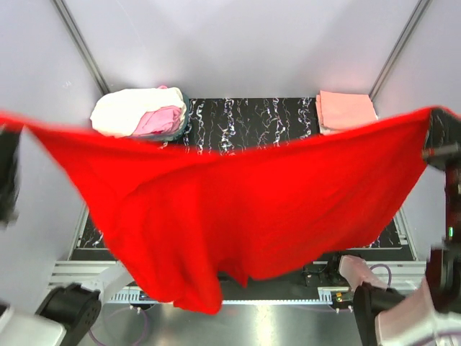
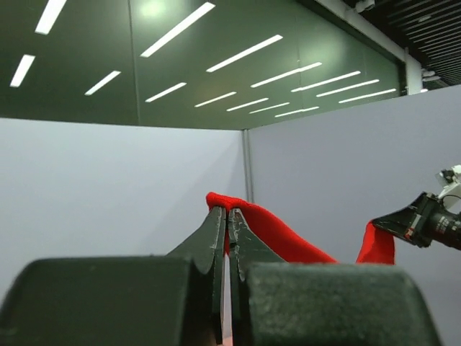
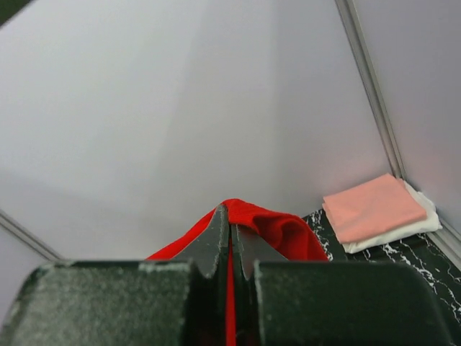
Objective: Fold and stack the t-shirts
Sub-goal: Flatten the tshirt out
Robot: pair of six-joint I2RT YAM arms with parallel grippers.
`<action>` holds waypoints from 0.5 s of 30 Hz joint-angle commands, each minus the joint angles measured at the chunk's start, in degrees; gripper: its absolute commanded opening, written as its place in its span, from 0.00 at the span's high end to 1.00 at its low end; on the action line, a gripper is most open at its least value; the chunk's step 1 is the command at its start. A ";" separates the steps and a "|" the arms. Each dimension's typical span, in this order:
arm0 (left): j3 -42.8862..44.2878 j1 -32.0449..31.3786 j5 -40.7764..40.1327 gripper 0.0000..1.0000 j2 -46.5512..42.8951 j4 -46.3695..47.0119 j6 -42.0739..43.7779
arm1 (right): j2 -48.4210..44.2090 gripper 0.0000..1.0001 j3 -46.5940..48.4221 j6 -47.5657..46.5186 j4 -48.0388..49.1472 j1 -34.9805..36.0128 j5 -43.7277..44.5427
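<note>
A bright red t-shirt (image 1: 230,209) hangs spread wide in the air above the table, its lower edge drooping toward the near side. My left gripper (image 2: 228,211) is shut on the shirt's left top corner (image 2: 274,231), at the far left of the top view (image 1: 6,130). My right gripper (image 3: 230,209) is shut on the right top corner (image 3: 288,231), at the far right (image 1: 432,119). A loose pile of cream-white and pink t-shirts (image 1: 140,113) lies at the back left. A folded salmon-pink t-shirt sits on a white one (image 1: 347,112) at the back right.
The black marbled mat (image 1: 252,119) covers the table, mostly hidden by the red cloth. Grey walls with metal posts (image 1: 79,43) enclose the back and sides. The arm bases (image 1: 68,310) stand at the near edge. The right arm (image 2: 425,220) shows in the left wrist view.
</note>
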 commanded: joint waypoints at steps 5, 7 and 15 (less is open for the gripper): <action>-0.88 2.61 -12.31 1.00 30.72 -14.12 1.00 | 22.39 1.00 -22.59 5.11 7.14 0.16 -5.69; -4.04 5.33 -12.03 1.00 43.59 -17.02 -0.50 | 30.64 1.00 -28.96 6.26 12.84 1.03 -5.79; 15.77 7.11 -9.21 0.05 79.21 -23.93 -2.53 | 64.20 0.00 -5.95 -2.79 -3.24 7.81 -6.67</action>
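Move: Both hands are high up, each still pinching an upper corner of the red t-shirt. The left hand's landing spot by the table's far edge lies about 61 cm ahead, 9 to the right and 72 below; the clothes bin is some 58 cm ahead, 10 left, 68 below. The right hand's landing spot is about 40 cm ahead, 3 right and 61 below, with the folded stack 47 ahead, 6 right, 59 below. Both hands keep their pinch on the t-shirt's corners through most of a fast throw out and down towards the far end of the table, then spring wide open near the end and let go. The left sweeps about 60 cm forward, at first nearly level, then plunging; the right drops about 50 cm while reaching 40 forward, beside the folded stack. Both wrists tip steeply down. ##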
